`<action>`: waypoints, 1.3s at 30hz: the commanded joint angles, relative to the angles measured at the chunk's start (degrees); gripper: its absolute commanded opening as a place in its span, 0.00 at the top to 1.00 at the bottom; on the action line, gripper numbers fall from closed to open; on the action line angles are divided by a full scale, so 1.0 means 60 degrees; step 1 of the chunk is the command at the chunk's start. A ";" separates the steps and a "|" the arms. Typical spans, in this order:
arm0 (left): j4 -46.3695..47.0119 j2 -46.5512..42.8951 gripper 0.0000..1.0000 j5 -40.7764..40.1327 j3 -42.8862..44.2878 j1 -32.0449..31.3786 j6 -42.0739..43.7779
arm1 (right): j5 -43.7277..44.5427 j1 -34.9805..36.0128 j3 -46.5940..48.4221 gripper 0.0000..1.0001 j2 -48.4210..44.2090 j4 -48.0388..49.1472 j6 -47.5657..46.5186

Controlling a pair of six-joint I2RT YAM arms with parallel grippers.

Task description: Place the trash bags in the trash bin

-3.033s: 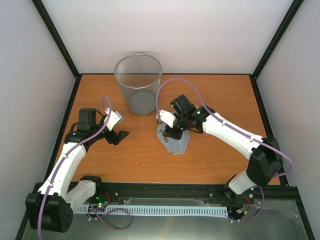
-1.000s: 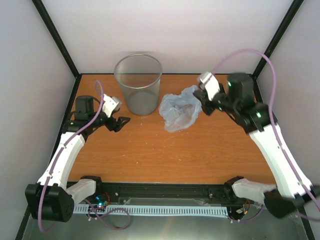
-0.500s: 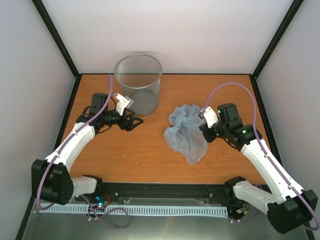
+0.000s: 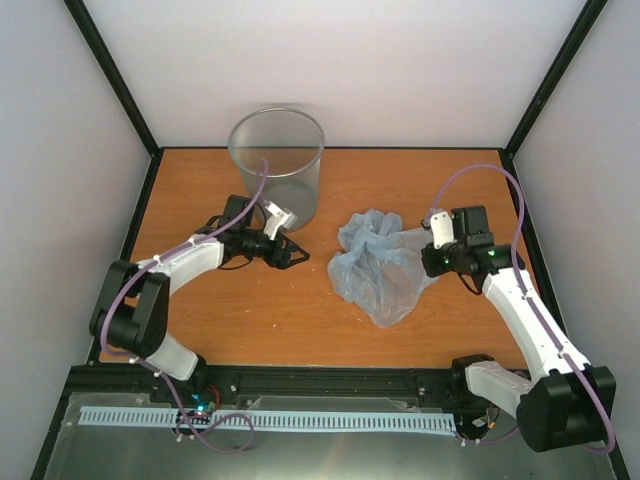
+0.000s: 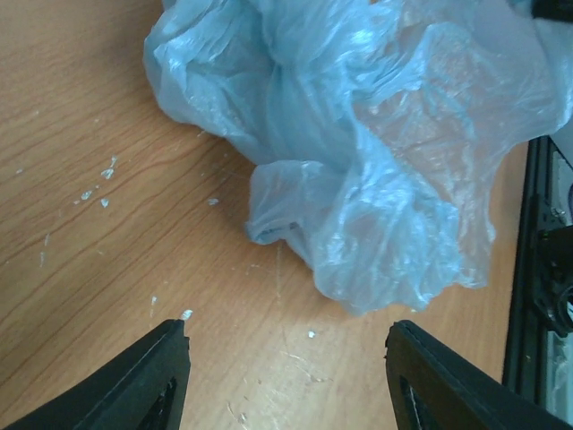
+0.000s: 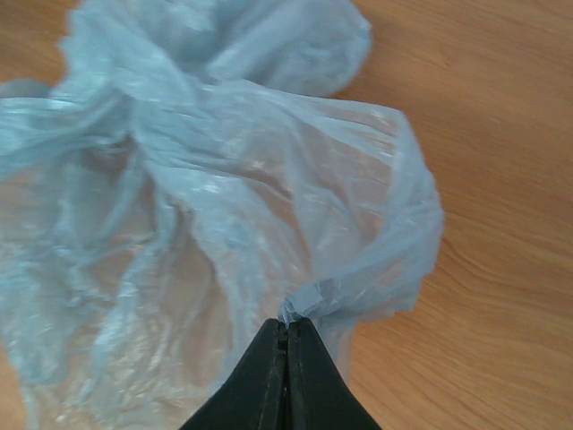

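A crumpled pale blue translucent trash bag (image 4: 375,265) lies spread on the wooden table, right of centre. My right gripper (image 4: 430,265) is shut on a twisted corner at the bag's right edge; in the right wrist view the jaws (image 6: 287,324) pinch that corner and the trash bag (image 6: 206,197) fans out beyond them. My left gripper (image 4: 298,256) is open, low over the table just left of the bag and apart from it. In the left wrist view the left gripper (image 5: 286,336) holds nothing and the trash bag (image 5: 358,152) lies ahead. The grey trash bin (image 4: 277,165) stands upright at the back left.
Grey walls with black corner posts (image 4: 110,75) close in the table on three sides. A black rail (image 4: 330,380) runs along the near edge by the arm bases. Small white specks (image 5: 98,175) dot the wood near the left gripper.
The right arm lifted the bag off the table, then lowered and pulled it rightward, spreading it. The left arm swung right from the table's left side toward the bag, and its jaws narrowed somewhat.
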 commanded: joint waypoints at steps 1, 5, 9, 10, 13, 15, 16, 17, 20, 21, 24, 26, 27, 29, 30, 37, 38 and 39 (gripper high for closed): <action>0.1483 0.0782 0.39 -0.0083 0.0088 -0.0375 -0.0440 | 0.0944 -0.0674 0.0011 0.97 0.0432 0.0362 0.0368; 0.2462 0.1357 0.36 -0.0220 0.0060 -0.0741 -0.0950 | 0.1457 -0.1353 0.0156 0.97 0.0923 0.0406 0.0394; 0.3223 0.1975 0.35 -0.0372 0.0166 -0.1143 -0.1190 | 0.1589 -0.1534 0.0179 0.97 0.1333 0.0496 0.0321; 0.3413 0.2150 0.35 -0.0406 0.0197 -0.1210 -0.1273 | 0.1629 -0.1600 0.0201 0.97 0.1447 0.0523 0.0285; 0.3967 0.2694 0.36 -0.0305 0.0334 -0.1279 -0.1551 | 0.1734 -0.1820 0.0201 0.97 0.1822 0.0645 0.0102; 0.4293 0.3009 0.37 -0.0220 0.0446 -0.1329 -0.1560 | 0.1777 -0.1874 0.0154 0.97 0.2038 0.0749 -0.0076; 0.4461 0.3164 0.38 -0.0233 0.0490 -0.1376 -0.1534 | 0.1785 -0.1882 0.0145 0.97 0.2121 0.0767 -0.0124; 0.4634 0.3306 0.38 -0.0249 0.0527 -0.1439 -0.1496 | 0.1782 -0.1883 0.0162 0.97 0.2185 0.0770 -0.0144; 0.5093 0.3858 0.40 -0.0306 0.0770 -0.1671 -0.1571 | 0.1741 -0.1883 0.0169 0.97 0.2287 0.0741 -0.0230; 0.5238 0.4028 0.40 -0.0335 0.0857 -0.1754 -0.1663 | 0.1740 -0.1872 0.0163 0.97 0.2314 0.0741 -0.0273; 0.5427 0.4444 0.40 -0.0374 0.1268 -0.2086 -0.1779 | 0.1655 -0.1871 0.0181 0.97 0.2415 0.0714 -0.0349; 0.5522 0.4682 0.39 -0.0477 0.1615 -0.2358 -0.1857 | 0.1536 -0.1881 0.0207 0.97 0.2493 0.0686 -0.0399; 0.5577 0.4801 0.39 -0.0551 0.1843 -0.2488 -0.1930 | 0.1454 -0.1883 0.0212 0.97 0.2517 0.0670 -0.0433; 0.5737 0.5104 0.37 -0.0656 0.2284 -0.2748 -0.2175 | 0.1331 -0.1872 0.0214 0.97 0.2550 0.0653 -0.0475; 0.5848 0.5269 0.37 -0.0575 0.2537 -0.2864 -0.2301 | 0.1306 -0.1866 0.0224 0.97 0.2564 0.0640 -0.0489; 0.6055 0.5755 0.79 0.0466 0.4048 -0.3438 -0.2831 | 0.0738 -0.1874 0.0414 0.97 0.2421 0.0492 -0.0253; 0.5752 0.5624 0.87 0.0421 0.4161 -0.3429 -0.2775 | 0.0761 -0.1869 0.0501 0.97 0.2358 0.0448 -0.0184; 0.5403 0.5398 0.94 0.0327 0.4214 -0.3398 -0.2554 | 0.0797 -0.1881 0.0652 0.97 0.2259 0.0404 -0.0152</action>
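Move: The trash bag's middle lies about 21 cm to the left hand's right, 2 cm ahead and 8 cm below. The bin stands some 21 cm farther out than the left hand and 5 cm to its left, its middle roughly 3 cm above it. The right hand already grips the bag's right-hand edge; from there the bag's middle is about 12 cm left, 3 cm ahead and 11 cm down. Rightward, after first sinking about 8 cm on the way, the left hand goes some 19 cm to the bag's left side, rising about 4 cm over the last stretch as its open fingers shut and pinch the plastic. The right hand keeps its pinch and draws its edge to the right and down, turning slightly clockwise, then all but stops. ##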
